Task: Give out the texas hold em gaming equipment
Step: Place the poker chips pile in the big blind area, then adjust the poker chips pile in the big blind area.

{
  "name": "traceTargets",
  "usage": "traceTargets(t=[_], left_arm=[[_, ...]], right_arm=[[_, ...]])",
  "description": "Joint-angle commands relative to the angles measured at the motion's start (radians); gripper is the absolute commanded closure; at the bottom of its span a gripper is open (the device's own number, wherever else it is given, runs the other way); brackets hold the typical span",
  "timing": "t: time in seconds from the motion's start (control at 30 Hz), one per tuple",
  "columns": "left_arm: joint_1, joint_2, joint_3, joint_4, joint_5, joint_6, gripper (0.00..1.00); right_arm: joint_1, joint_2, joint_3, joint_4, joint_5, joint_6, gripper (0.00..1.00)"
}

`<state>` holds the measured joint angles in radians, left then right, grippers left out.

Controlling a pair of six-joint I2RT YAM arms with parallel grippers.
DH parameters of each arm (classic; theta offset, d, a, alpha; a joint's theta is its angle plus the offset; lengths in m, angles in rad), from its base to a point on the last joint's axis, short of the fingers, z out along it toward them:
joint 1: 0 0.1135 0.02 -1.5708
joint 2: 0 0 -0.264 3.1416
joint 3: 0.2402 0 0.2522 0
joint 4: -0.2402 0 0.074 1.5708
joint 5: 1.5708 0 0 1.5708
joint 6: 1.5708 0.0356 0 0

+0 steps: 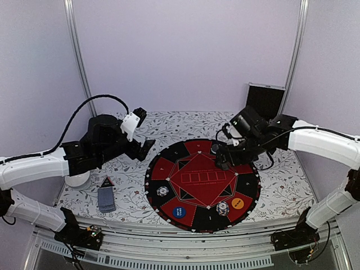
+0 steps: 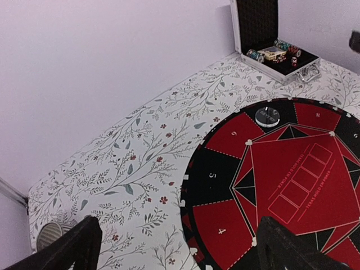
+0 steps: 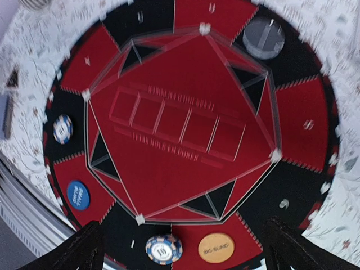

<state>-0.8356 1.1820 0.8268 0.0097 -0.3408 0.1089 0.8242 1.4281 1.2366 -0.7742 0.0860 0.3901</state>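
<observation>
On the round red-and-black poker mat (image 1: 169,169) lie a blue marker disc (image 1: 179,212), an orange marker disc (image 1: 238,203) and two striped poker chips (image 1: 163,191) (image 1: 223,208). A grey disc (image 2: 267,116) sits on a far black segment. The stack of grey-blue playing cards (image 1: 106,198) rests on the cloth left of the mat. My left gripper (image 1: 147,149) hangs open over the mat's far left edge, holding nothing (image 2: 180,228). Above the far side of the mat my right gripper (image 1: 222,160) is open and empty too (image 3: 184,230). From there a chip (image 3: 163,248) and the orange disc (image 3: 216,247) show below it.
The open black silver-edged case (image 2: 304,70) stands at the back right with more chips and cards inside. A ribbed grey cup (image 2: 50,233) sits at the left edge of the flowered cloth. A small black triangle (image 1: 107,181) lies just beyond the cards.
</observation>
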Motion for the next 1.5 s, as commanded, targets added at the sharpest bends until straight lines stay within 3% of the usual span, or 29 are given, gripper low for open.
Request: traceTargets(t=[0.0,0.33,0.53,1.47], left_arm=[[0.025,-0.026,-0.05,0.011,0.06,0.026,0.02],[0.024,-0.055,-0.081,0.023,0.066,0.052,0.02],[0.025,-0.046,-0.086,0.021,0.077,0.053,0.02],[0.025,-0.03,-0.089,0.018,0.089,0.061,0.02]], right_arm=[[0.066,0.057,-0.09,-0.14,-0.06,0.194,0.01],[0.174,0.303,-0.036,-0.148,-0.106,0.207,0.02],[0.183,0.375,-0.039,-0.122,-0.133,0.187,0.22],[0.23,0.376,-0.098,-0.18,-0.146,0.201,0.56]])
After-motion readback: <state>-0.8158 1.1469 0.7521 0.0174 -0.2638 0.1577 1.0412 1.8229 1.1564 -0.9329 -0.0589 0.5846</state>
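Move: Behind and well below the right hand stands the poker chips pile it is returning to, about 12 cm back, 1 cm to the left and 17 cm down. The big blind button lies some 5 cm to the pile's right and 2 cm farther out; the small blind button is roughly 14 cm to the pile's left and 1 cm nearer the bases. From the left hand, the pile is about 16 cm back, 23 cm right and 23 cm below. Sinking about 16 cm while drawing back some 12, the right hand comes quickly down onto the chips pile beside the big blind button, then eases off. Its slanted fingers swing some 35 degrees to point straight down, and from wide open they close to about half, one on each side of the pile, seeming to touch its sides by the end. ##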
